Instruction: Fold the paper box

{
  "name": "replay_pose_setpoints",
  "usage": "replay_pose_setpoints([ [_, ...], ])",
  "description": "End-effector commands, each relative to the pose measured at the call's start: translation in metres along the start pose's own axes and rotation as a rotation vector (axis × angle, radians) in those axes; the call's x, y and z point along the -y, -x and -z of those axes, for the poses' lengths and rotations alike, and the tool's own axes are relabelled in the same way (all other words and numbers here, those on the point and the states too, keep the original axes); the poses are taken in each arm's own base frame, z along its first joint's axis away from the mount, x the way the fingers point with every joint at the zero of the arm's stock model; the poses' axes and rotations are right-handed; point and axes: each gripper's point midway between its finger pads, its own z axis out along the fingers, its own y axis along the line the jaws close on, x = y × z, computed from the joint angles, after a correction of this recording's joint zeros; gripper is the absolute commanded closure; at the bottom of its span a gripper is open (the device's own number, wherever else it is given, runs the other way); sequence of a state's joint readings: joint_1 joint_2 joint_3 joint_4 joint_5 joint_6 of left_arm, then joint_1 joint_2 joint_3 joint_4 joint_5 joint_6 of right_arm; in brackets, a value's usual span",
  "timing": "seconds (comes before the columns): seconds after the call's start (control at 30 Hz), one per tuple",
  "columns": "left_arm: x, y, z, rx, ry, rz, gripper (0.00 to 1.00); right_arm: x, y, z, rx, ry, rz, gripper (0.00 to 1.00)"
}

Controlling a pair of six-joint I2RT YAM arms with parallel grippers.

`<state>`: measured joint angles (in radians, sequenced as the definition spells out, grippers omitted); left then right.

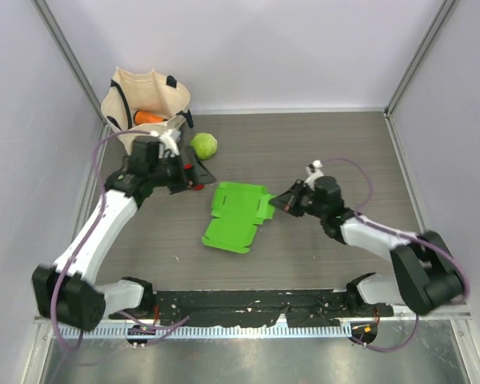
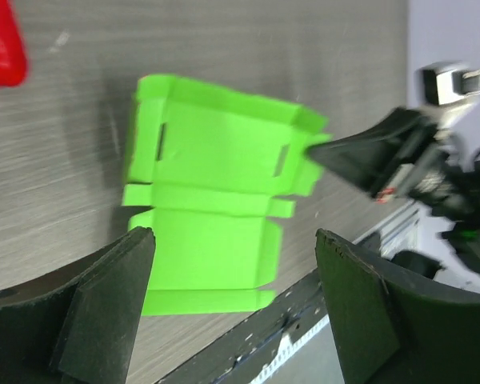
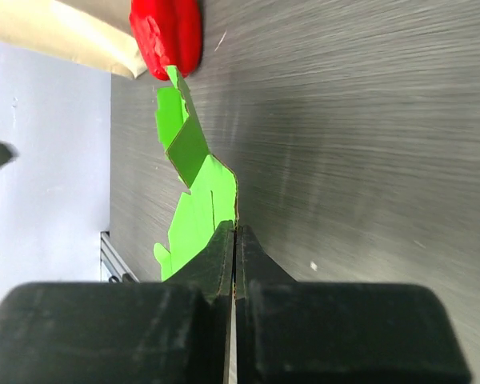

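The paper box [image 1: 236, 216] is a bright green card cut-out held up above the middle of the table, with crease lines and notched flaps [image 2: 216, 208]. My right gripper [image 1: 277, 202] is shut on its right edge; in the right wrist view the jaws [image 3: 234, 232] pinch the thin card [image 3: 196, 216], which is held well off the table. My left gripper [image 1: 194, 178] hovers to the upper left of the box. Its fingers [image 2: 234, 236] stand wide open with nothing between them. The right gripper [image 2: 368, 156] also shows in the left wrist view, at the box's edge.
A cream canvas bag [image 1: 148, 96] holding an orange carrot [image 1: 150, 118] stands at the back left. A round pale-green vegetable [image 1: 205, 146] lies beside it. A red object [image 2: 2, 44] sits by the left gripper. A black rail [image 1: 248, 302] runs along the near edge.
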<state>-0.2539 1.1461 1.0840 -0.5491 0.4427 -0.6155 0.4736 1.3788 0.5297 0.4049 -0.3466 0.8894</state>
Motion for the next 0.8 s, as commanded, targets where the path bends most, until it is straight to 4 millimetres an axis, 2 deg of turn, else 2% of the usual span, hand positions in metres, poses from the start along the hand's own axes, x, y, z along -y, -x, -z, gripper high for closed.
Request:
replay_pose_setpoints([
  [0.0, 0.03, -0.015, -0.051, -0.141, -0.07, -0.121, 0.14, 0.017, -0.001, 0.048, -0.01, 0.007, 0.071, 0.99],
  [0.03, 0.035, -0.026, -0.063, -0.185, -0.07, -0.145, 0.14, 0.016, 0.013, 0.059, 0.039, 0.02, 0.075, 0.99],
  [0.07, 0.039, -0.023, -0.071, -0.193, -0.07, -0.155, 0.14, 0.019, 0.011, 0.065, 0.036, 0.027, 0.069, 0.99],
  [0.1, 0.029, -0.034, -0.091, -0.262, -0.049, -0.137, 0.16, 0.017, 0.011, 0.07, 0.026, 0.057, 0.068, 0.99],
  [0.17, 0.03, -0.039, -0.106, -0.304, -0.068, -0.119, 0.23, 0.023, 0.02, 0.081, 0.058, 0.069, 0.039, 0.99],
  [0.2, 0.026, -0.049, -0.114, -0.356, -0.08, -0.098, 0.26, 0.02, 0.024, 0.084, 0.074, 0.094, 0.038, 0.99],
  [0.23, 0.024, -0.051, -0.118, -0.371, -0.076, -0.093, 0.3, 0.016, 0.018, 0.089, 0.048, 0.138, 0.003, 0.99],
  [0.3, 0.014, -0.057, -0.121, -0.385, -0.057, -0.114, 0.31, 0.015, 0.024, 0.094, 0.071, 0.169, -0.007, 0.99],
  [0.37, 0.004, -0.064, -0.123, -0.387, -0.039, -0.132, 0.3, 0.013, 0.022, 0.097, 0.053, 0.189, -0.016, 0.99],
  [0.5, -0.001, -0.071, -0.125, -0.397, -0.044, -0.139, 0.28, 0.005, 0.02, 0.099, 0.034, 0.235, -0.015, 0.99],
  [0.67, -0.014, -0.085, -0.132, -0.467, -0.021, -0.132, 0.35, 0.0, 0.022, 0.101, 0.036, 0.258, -0.021, 0.99],
  [0.77, -0.013, -0.085, -0.133, -0.47, -0.03, -0.134, 0.43, -0.007, 0.025, 0.102, 0.042, 0.29, -0.044, 0.99],
])
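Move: The raised paper box's left flap is about 6 cm to the left hand's right, a touch ahead (2 cm) and 14 cm below; the box's middle is roughly 11 cm right, 2 cm back and 17 cm below that hand. The red pepper lies some 13 cm ahead of the left hand and 2 cm to its left, 20 cm down. From the right hand, already gripping the box's right edge, the left flap is 16 cm left, 3 cm ahead and about level. The paper box's left flap is what the left hand comes for: it swings right, then mostly sinks, about 12 cm down in all, turning some 20 degrees clockwise and tipping down, until its partly closing fingers straddle the flap. Meanwhile the shut right fingers keep their hold and draw the box about 8 cm right, slightly back and up, with a small roll. ##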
